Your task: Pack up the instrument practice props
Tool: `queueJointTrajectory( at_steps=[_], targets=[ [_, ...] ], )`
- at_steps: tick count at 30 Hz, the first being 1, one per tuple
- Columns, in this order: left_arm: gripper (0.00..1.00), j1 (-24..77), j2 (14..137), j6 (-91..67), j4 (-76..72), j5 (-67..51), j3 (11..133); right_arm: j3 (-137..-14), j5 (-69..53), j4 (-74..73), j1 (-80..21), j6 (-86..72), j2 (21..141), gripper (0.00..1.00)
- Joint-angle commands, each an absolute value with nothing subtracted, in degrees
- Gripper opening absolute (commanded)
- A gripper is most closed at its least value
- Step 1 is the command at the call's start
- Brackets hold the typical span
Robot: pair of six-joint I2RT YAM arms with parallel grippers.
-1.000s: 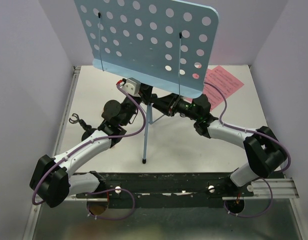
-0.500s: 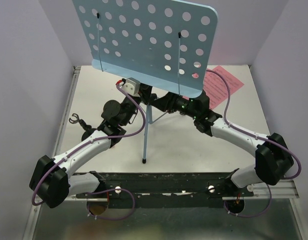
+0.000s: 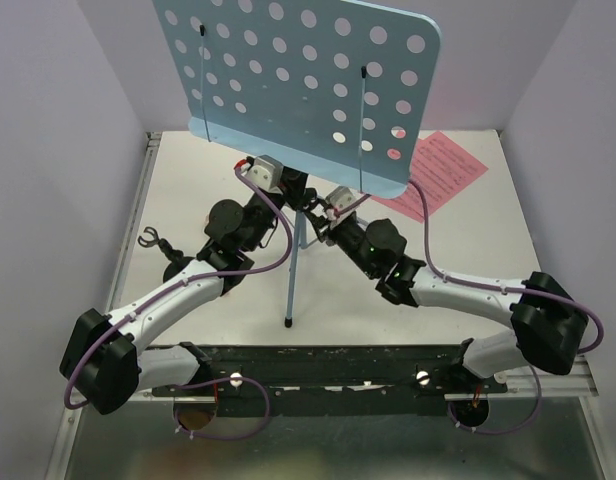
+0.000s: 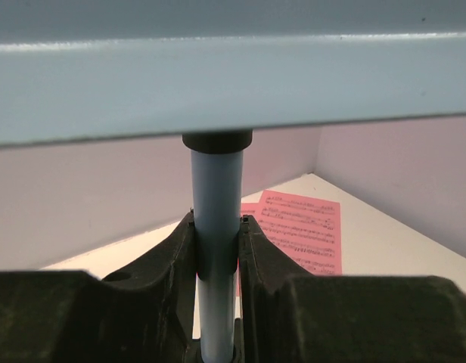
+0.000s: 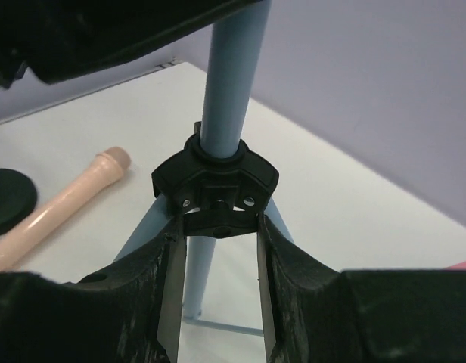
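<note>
The light-blue music stand's hole-dotted desk point(image 3: 298, 85) rises at the back on its tripod. My left gripper point(image 3: 291, 193) is shut on its pole point(image 4: 216, 189) just under the desk. My right gripper point(image 5: 218, 227) is shut low on the stand, its fingertips holding the black tripod hub point(image 5: 215, 178). A pink sheet-music page point(image 3: 440, 170) lies at the back right, also seen as pink pages point(image 4: 301, 231) beyond the pole. The beige-pink microphone point(image 5: 59, 200) lies beside a black round base point(image 5: 7, 200). The black mic stand's clip point(image 3: 149, 239) shows left of my left arm.
Purple-white walls close in the white table point(image 3: 408, 260) on three sides. One tripod leg ends in a foot point(image 3: 289, 322) near the front rail point(image 3: 318, 365). Both forearms and their purple cables cross the middle of the table.
My right wrist has turned, the gripper staying at the same height on the stand at the tripod hub. The desk has shifted slightly right. The left gripper has stayed shut on the pole.
</note>
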State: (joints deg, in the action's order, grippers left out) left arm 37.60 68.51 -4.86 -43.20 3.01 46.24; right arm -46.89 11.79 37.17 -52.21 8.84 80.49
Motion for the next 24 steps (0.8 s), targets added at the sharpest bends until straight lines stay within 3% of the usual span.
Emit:
queueJointTrajectory(
  at_steps=[1,10,16,18,19,21,24],
  targets=[
    [0.0,37.97,69.08,-7.47,-39.64,3.6,47.11,-42.2,27.23,52.62,-55.71,32.39,83.31,0.01],
    [0.0,37.88,68.82,-8.53,-37.97,2.64,47.81,-40.43,30.24,77.16,-60.03,68.17,94.38,0.01],
    [0.0,37.88,68.38,-8.26,-37.44,2.02,47.55,-41.04,31.02,80.85,-60.64,73.74,97.21,0.04],
    [0.0,37.88,68.29,-8.26,-37.53,2.02,47.46,-41.83,33.47,81.74,-61.17,71.55,97.29,0.2],
    [0.0,37.88,68.29,-8.26,-37.7,1.93,47.46,-43.23,36.71,80.43,-61.69,69.8,97.12,0.39],
    [0.0,37.88,68.47,-8.26,-37.97,2.28,47.29,-46.39,44.88,76.93,-63.45,65.76,96.33,0.64],
    [0.0,37.88,68.64,-8.52,-38.23,2.64,47.2,-46.06,48.6,64.2,-66.0,55.06,90.73,0.85]
  ],
)
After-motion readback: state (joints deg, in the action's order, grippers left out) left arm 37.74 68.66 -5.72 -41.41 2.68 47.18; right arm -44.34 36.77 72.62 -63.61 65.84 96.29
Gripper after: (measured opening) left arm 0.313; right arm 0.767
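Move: The black wing knob on the stand's leg hub is already between the right fingers. The hub and pole lie just behind it, some 3 cm ahead and 2 cm left of the right hand. The microphone lies about 22 cm left and level fore-and-aft, the pink sheet music about 26 cm ahead and 29 cm right, both roughly 25 cm lower. From the left hand, already gripping the pole under the tray, the knob is some 11 cm below, 2 cm back and 2 cm right. The right hand, almost staying in place, carries on its twist of the wing knob, rolling about its own pointing direction by some 50 degrees, counter-clockwise as seen from behind the hand, while the left hand keeps its hold on the pole just under the tray. With the twist done, the right fingers open wide to release the knob, and the hand begins to shift off about 1 cm up and to the right, the wrist already starting to roll back slightly. ##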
